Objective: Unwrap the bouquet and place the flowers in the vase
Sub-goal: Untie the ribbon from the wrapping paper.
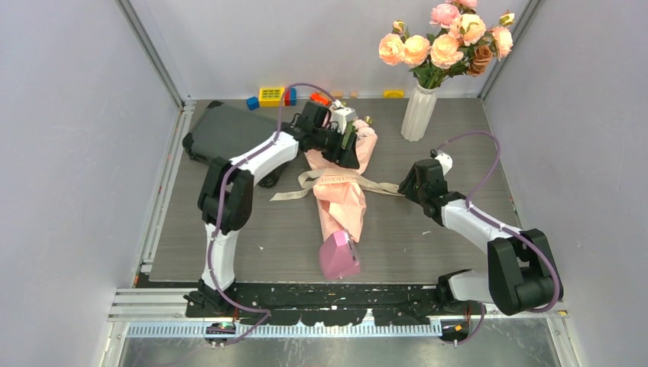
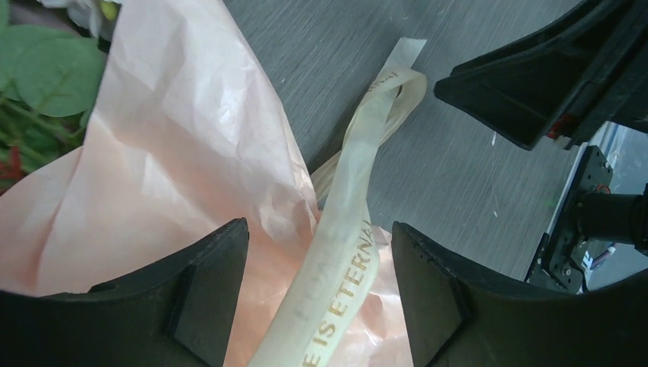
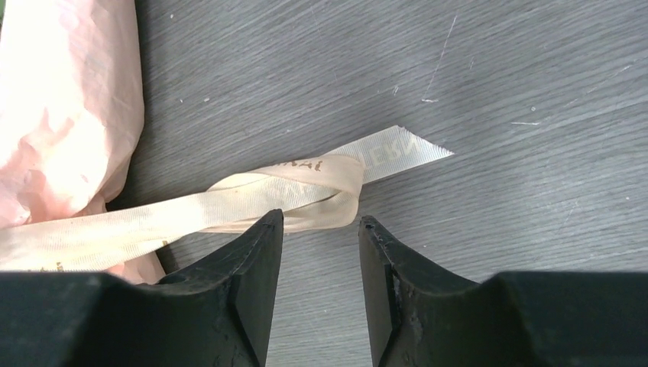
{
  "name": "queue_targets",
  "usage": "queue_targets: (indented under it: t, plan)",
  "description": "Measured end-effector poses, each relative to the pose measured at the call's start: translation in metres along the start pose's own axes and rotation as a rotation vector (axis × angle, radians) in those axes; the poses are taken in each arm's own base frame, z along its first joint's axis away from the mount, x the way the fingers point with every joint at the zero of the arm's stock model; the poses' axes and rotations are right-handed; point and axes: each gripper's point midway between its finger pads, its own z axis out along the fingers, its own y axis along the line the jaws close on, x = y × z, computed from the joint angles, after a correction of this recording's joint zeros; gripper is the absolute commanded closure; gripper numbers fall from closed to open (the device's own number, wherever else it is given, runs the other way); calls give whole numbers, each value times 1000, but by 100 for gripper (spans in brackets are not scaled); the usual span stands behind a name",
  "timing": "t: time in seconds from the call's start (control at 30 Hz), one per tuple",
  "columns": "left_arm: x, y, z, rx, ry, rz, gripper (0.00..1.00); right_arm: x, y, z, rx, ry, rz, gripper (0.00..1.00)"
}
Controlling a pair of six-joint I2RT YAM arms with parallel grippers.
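The bouquet (image 1: 341,195) lies across the middle of the mat, pale pink paper (image 2: 176,153) with its beige ribbon (image 1: 328,180) loosened and spread to both sides. My left gripper (image 1: 348,147) hovers over the bouquet's upper end. It stands open (image 2: 319,227), and the printed ribbon (image 2: 359,191) runs loose between the fingers. My right gripper (image 1: 405,185) is open (image 3: 321,219) just short of the ribbon's twisted right end (image 3: 306,183), with nothing between its fingers. Of the flowers, green leaves (image 2: 38,76) and some pale petals show at the paper's mouth. The white ribbed vase (image 1: 419,115) stands at the back right.
A peach-orange rose cluster (image 1: 447,42) fills the vase. A solid pink wedge (image 1: 338,256) sits by the bouquet's near tip. A dark grey bag (image 1: 221,131) lies at the back left, with small toy blocks (image 1: 271,95) along the back edge.
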Motion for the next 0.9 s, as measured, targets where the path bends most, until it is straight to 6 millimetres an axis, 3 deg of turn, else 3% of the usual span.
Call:
queue_targets:
  t: [0.1,0.23,0.4,0.57,0.73,0.9]
  plan:
    - [15,6,15,8,53,-7,30,3,-2,-2,3,14,-10,53]
    - [32,12,20,9,118,-18,40,4,-5,-3,11,22,-24,53]
    - [41,12,17,14,152,-16,56,5,-6,-4,14,25,-36,53]
    - [44,12,17,17,160,-12,59,6,-6,-4,13,29,-38,53]
    - [51,12,17,13,168,-29,73,7,-5,-4,7,34,-38,53]
    - [49,7,9,2,148,-38,94,8,-4,-4,-1,41,-38,53]
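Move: Below and slightly back from the left hand, the ribbon strand crossing the wrapping lies about 3 cm back, 1 cm left and 6 cm down. The ribbon's loose right end lies some 7 cm back, 14 cm to the hand's right and 11 cm down; the flower heads are about 12 cm ahead, 3 cm left and 5 cm lower. From the right hand, that crossing strand is about 5 cm forward and 17 cm left, at roughly its own height. Sinking some 5 cm onto the ribbon across the bouquet, the left hand then eases back about 2 cm towards its own base and a little left, its fingers tipping slightly steeper. They close from wide open until nearly shut around the ribbon strand, the hand starting to lift a little at the last. The right hand stays by the loose end, fingers half open. ##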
